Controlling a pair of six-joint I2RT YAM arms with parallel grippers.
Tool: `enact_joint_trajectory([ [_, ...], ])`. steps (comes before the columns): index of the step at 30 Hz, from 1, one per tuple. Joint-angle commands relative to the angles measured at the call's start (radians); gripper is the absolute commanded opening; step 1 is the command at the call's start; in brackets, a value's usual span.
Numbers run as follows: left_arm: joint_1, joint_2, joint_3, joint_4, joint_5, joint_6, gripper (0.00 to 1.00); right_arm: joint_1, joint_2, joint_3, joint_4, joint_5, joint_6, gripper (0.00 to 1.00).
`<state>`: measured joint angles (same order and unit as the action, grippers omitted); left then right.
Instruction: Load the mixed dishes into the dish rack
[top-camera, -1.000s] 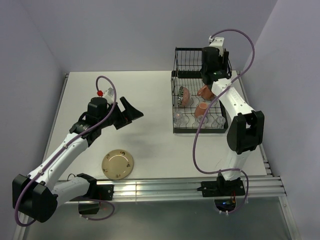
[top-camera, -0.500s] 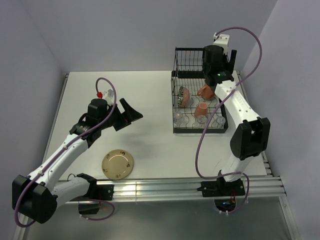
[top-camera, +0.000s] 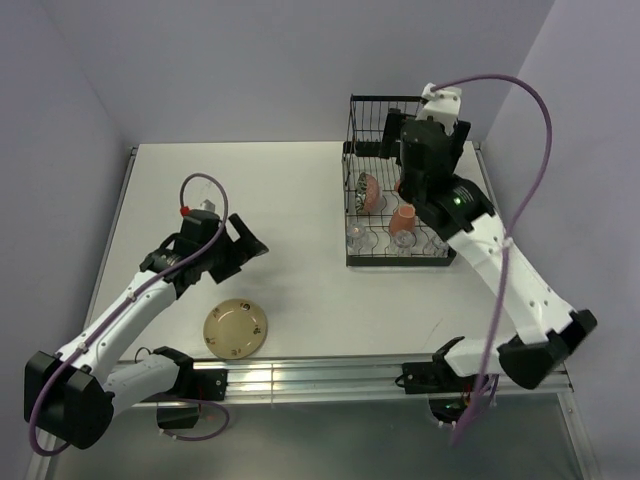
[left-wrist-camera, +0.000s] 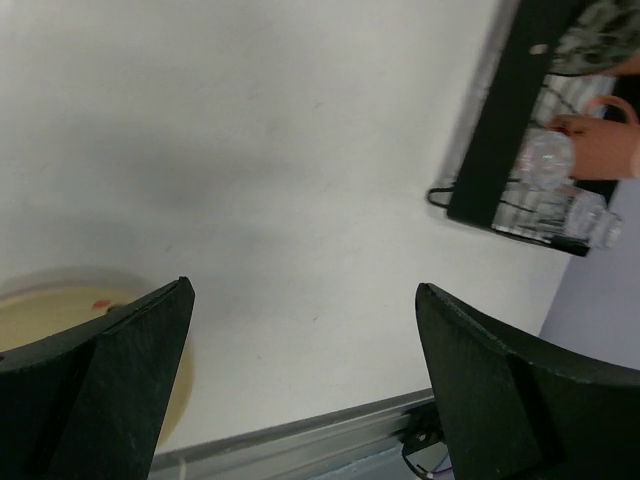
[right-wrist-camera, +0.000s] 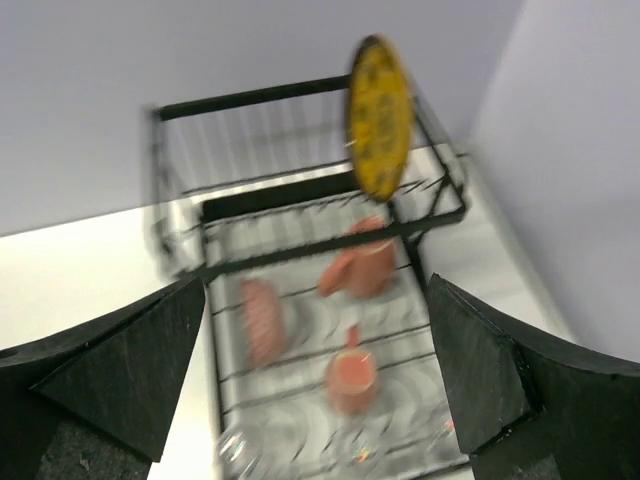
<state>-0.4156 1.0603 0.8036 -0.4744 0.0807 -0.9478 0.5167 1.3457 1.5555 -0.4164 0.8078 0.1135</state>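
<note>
The black wire dish rack (top-camera: 352, 205) stands at the back right of the table. In its low part are a dark patterned bowl (top-camera: 367, 190), an orange mug (top-camera: 404, 218) and clear glasses (top-camera: 358, 232). In the right wrist view a yellow patterned plate (right-wrist-camera: 378, 118) stands on edge in the tall section, with a second mug (right-wrist-camera: 360, 268) on its side below it. My right gripper (right-wrist-camera: 316, 300) hangs open and empty above the rack. A tan plate (top-camera: 236, 329) lies flat near the front edge. My left gripper (top-camera: 248, 240) is open and empty, above the table just beyond that plate (left-wrist-camera: 60, 310).
An aluminium rail (top-camera: 330, 375) runs along the table's near edge. Walls close in on the left, back and right. The right arm's elbow (top-camera: 545, 350) reaches out past the front right corner. The rack (left-wrist-camera: 510, 130) shows at the upper right of the left wrist view.
My right gripper has lifted up and back from the rack and its arm has swung its elbow out low to the right. My left gripper has dropped towards the tan plate.
</note>
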Motion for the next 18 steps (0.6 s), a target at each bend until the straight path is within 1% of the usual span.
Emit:
enact_joint_trajectory([
  [1,0.001,-0.016,-0.046,-0.156,-0.075,-0.124,0.99,0.107,-0.108,-0.031,-0.172,0.034,0.179,1.00],
  [2,0.001,-0.007,-0.059,-0.180,-0.116,-0.181,0.99,0.141,-0.123,-0.043,-0.192,0.040,0.195,1.00],
  [3,0.001,-0.002,-0.066,-0.199,-0.124,-0.202,0.99,0.210,-0.146,-0.064,-0.209,0.074,0.213,1.00],
  [4,0.001,0.004,-0.070,-0.237,-0.131,-0.227,0.99,0.242,-0.155,-0.072,-0.247,0.097,0.245,1.00],
  [5,0.003,0.022,-0.073,-0.268,-0.162,-0.293,0.99,0.275,-0.160,-0.083,-0.271,0.114,0.261,1.00],
  [6,0.001,0.036,-0.070,-0.297,-0.179,-0.325,0.99,0.328,-0.164,-0.087,-0.286,0.123,0.270,1.00],
  [8,0.001,0.094,-0.046,-0.377,-0.197,-0.379,0.99,0.371,-0.163,-0.098,-0.332,0.166,0.298,1.00],
  [9,0.003,0.116,-0.035,-0.391,-0.197,-0.382,0.99,0.405,-0.155,-0.100,-0.347,0.181,0.314,1.00],
  [13,0.001,0.194,0.018,-0.408,-0.185,-0.390,0.99,0.462,-0.145,-0.104,-0.430,0.234,0.367,1.00],
  [18,0.003,0.274,0.091,-0.483,-0.176,-0.422,0.99,0.509,-0.174,-0.141,-0.441,0.258,0.397,1.00],
])
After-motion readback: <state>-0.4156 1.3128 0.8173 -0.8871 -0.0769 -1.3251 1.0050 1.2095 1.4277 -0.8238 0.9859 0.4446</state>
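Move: The beige plate lies flat on the table about 14 cm back from the left hand, some 4 cm to its left and 15 cm below. The dish rack's lower basket stands roughly 22 cm ahead of that hand and 38 cm to its right. From the right hand the beige plate is about 25 cm back, 46 cm left and 39 cm down; the yellow plate, already in the upper rack, is 17 cm ahead, 9 cm right and 14 cm lower. No contact yet: the left hand swoops to the beige plate's far side, down some 10 cm, back about 6 and left 5, tipping its wide-open fingers steeply down and turning counter-clockwise. The empty right hand, already free of the yellow plate, retreats about 12 cm back and 9 left, rising a touch before sinking, fingers staying open. ##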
